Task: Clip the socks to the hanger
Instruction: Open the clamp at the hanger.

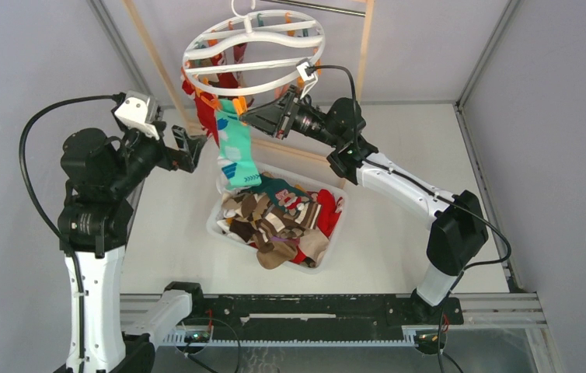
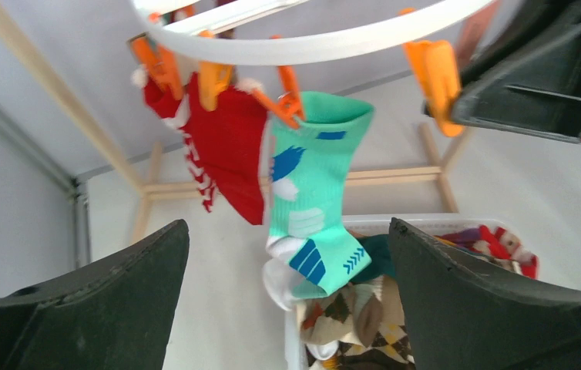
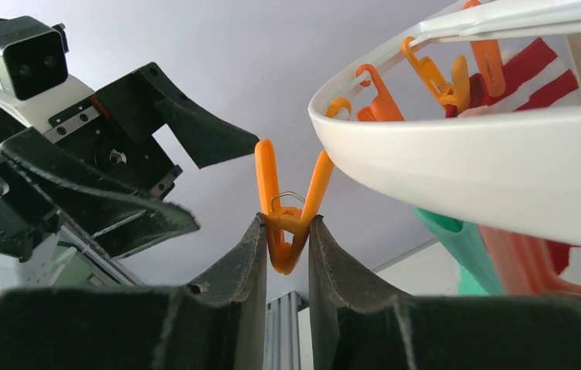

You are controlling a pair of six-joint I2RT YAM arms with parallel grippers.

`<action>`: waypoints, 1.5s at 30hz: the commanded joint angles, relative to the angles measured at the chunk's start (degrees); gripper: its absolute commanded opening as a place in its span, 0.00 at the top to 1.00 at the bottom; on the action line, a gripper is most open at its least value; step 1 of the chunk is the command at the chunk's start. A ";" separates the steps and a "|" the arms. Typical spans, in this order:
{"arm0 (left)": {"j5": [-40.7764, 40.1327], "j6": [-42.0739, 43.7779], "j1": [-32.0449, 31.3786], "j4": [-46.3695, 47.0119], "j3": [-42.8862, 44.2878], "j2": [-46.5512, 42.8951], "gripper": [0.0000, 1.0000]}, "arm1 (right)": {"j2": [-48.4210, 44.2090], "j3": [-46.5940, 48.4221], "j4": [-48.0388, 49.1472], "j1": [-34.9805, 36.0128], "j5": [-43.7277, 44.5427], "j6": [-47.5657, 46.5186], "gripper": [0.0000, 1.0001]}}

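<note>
The white ring hanger (image 1: 255, 78) hangs at the top centre. A red sock (image 1: 211, 116) and a mint-teal sock (image 1: 237, 151) hang from its orange pegs; both show in the left wrist view, red (image 2: 230, 150) and mint-teal (image 2: 314, 193). More socks (image 1: 278, 221) fill the tub. My left gripper (image 1: 193, 149) is open and empty, left of the hanging socks. My right gripper (image 3: 284, 227) is shut on an orange peg (image 3: 287, 208) under the hanger's rim (image 3: 465, 173); in the top view the gripper (image 1: 249, 115) sits just right of the mint-teal sock.
The translucent white tub (image 1: 220, 225) stands below the hanger. A pale wooden pole frame (image 1: 364, 50) holds the hanger, with its base bars (image 2: 395, 176) on the table behind the tub. Grey walls close in on both sides.
</note>
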 commanded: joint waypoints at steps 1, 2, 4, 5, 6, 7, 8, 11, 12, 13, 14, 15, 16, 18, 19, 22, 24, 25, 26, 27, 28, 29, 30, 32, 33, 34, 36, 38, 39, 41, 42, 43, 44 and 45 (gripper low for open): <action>18.33 -10.82 0.16 5.74 -1.18 1.52 0.00 | -0.61 0.88 3.95 1.00 -3.90 3.89 1.00; 20.52 -14.21 0.17 8.12 -1.26 2.51 0.00 | -0.47 0.71 4.73 1.00 -4.18 4.59 1.00; 23.12 -21.76 0.17 13.74 -1.52 4.87 0.00 | -0.17 0.53 6.15 0.92 -4.66 6.34 1.00; 24.00 -24.82 0.17 16.48 -1.43 5.94 0.00 | -0.03 0.44 7.02 0.93 -4.93 7.32 1.00; 24.78 -27.99 0.17 18.93 -1.19 7.10 0.00 | 0.18 0.30 7.85 0.92 -5.20 8.27 1.00; 25.29 -30.62 0.17 21.06 -0.85 8.11 0.00 | 0.43 0.14 8.74 0.91 -5.39 9.60 1.00; 26.03 -33.29 0.11 22.96 -0.70 9.11 0.00 | 0.53 -0.04 9.50 0.93 -5.44 10.45 1.00; 28.77 -40.63 0.18 29.98 -1.57 11.00 0.00 | 0.60 -0.70 11.37 0.91 -5.44 12.20 1.00; 29.62 -42.44 0.15 33.02 -2.12 11.41 0.00 | 0.61 -0.72 11.70 0.91 -5.49 12.60 1.00; 30.19 -43.70 0.17 34.48 -2.51 11.76 0.00 | 0.70 -0.72 11.87 0.91 -5.58 12.89 1.00; 30.80 -44.58 0.21 35.44 -2.59 12.16 0.00 | 0.70 -0.80 12.12 0.91 -5.62 13.16 1.00; 31.41 -45.20 0.17 36.10 -2.68 12.60 0.00 | 0.77 -0.76 12.27 0.91 -5.75 13.36 1.00; 31.83 -45.79 0.17 36.68 -2.74 12.86 0.00 | 0.71 -0.73 12.29 0.95 -5.80 13.46 1.00; 32.70 -47.06 0.12 38.43 -3.44 13.37 0.00 | 0.77 -0.87 12.57 0.91 -5.87 13.86 1.00; 33.29 -47.92 0.17 39.73 -4.14 13.56 0.00 | 0.87 -0.96 12.90 0.91 -5.95 14.25 1.00; 34.37 -49.53 0.19 43.90 -5.46 13.91 0.01 | 1.30 -1.07 14.28 0.82 -6.31 15.93 1.00; 34.94 -50.36 0.17 45.51 -6.10 14.43 0.03 | 1.40 -1.11 14.92 0.82 -6.36 16.74 1.00; 35.38 -50.82 0.14 46.16 -6.33 14.81 0.04 | 1.46 -1.15 15.09 0.82 -6.33 16.90 1.00; 35.75 -51.41 0.16 46.66 -6.69 15.31 0.05 | 1.47 -1.16 15.12 0.89 -6.34 16.89 1.00; 36.23 -52.27 0.12 47.38 -6.96 15.76 0.06 | 1.46 -1.12 14.92 0.98 -6.37 16.67 1.00; 36.77 -53.32 0.16 48.81 -7.32 16.15 0.08 | 1.38 -0.99 14.48 1.10 -6.41 16.21 1.00; 37.37 -54.74 0.17 50.43 -7.87 16.44 0.09 | 1.33 -0.93 13.93 1.23 -6.35 15.85 1.00; 37.68 -56.02 0.14 52.05 -8.32 16.59 0.10 | 1.35 -0.83 13.48 1.39 -6.38 15.47 1.00; 37.95 -57.63 0.15 54.46 -8.97 16.69 0.11 | 1.41 -0.65 12.38 1.65 -6.42 14.58 1.00; 37.93 -57.82 0.15 54.68 -8.89 16.77 0.13 | 1.45 -0.56 12.04 1.81 -6.34 14.23 1.00; 38.02 -57.91 0.12 54.82 -8.79 16.94 0.15 | 1.49 -0.55 11.77 1.86 -6.34 13.84 1.00; 38.27 -58.14 0.14 55.12 -8.38 17.29 0.17 | 1.58 -0.38 10.51 2.17 -6.18 12.64 1.00; 38.16 -58.19 0.14 55.18 -8.15 17.64 0.22 | 1.30 -0.28 8.51 2.51 -5.59 10.75 1.00; 37.78 -58.23 0.12 55.08 -8.08 17.79 0.25 | 1.01 -0.36 7.42 2.68 -4.91 9.06 1.00; 36.45 -57.05 0.17 53.30 -7.91 17.78 0.33 | -0.39 -0.45 3.19 3.41 -2.49 4.74 1.00; 35.58 -55.73 0.09 51.41 -7.58 17.60 0.37 | -1.15 -0.53 1.05 3.96 -0.83 2.21 1.00; 34.60 -54.31 0.05 49.47 -7.51 17.31 0.41 | -1.75 -0.46 -1.05 4.49 0.58 -0.21 1.00; 33.07 -52.61 0.01 47.54 -7.44 16.81 0.45 | -2.32 -0.19 -3.13 5.07 2.05 -2.62 1.00; 31.62 -50.75 0.07 45.04 -7.41 16.40 0.49 | -2.75 0.18 -5.03 5.57 3.36 -4.59 1.00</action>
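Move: The orange clamp that my right hand holds lies about 13 cm to my left hand's right, 6 cm ahead and 3 cm above it, with the hanger's near rim some 4 cm over it. The teal sock hangs some 11 cm ahead of my left hand and 8 cm right, its middle 6 cm lower. The red sock is about 14 cm ahead, 2 cm right and 4 cm down. In my right hand the clamp sits between the fingertips, only about 1 cm to its left. I swing my wide-open left hand about 11 cm right, quickly at first, plus roughly 5 cm forward and a little up to the orange clamp. I roll it left side down and turn it clockwise, some 40 degrees each, then narrow the fingers around the clamp to a bit over half open. My right hand keeps its pinch, easing about 3 cm up and back, then mostly returning. ##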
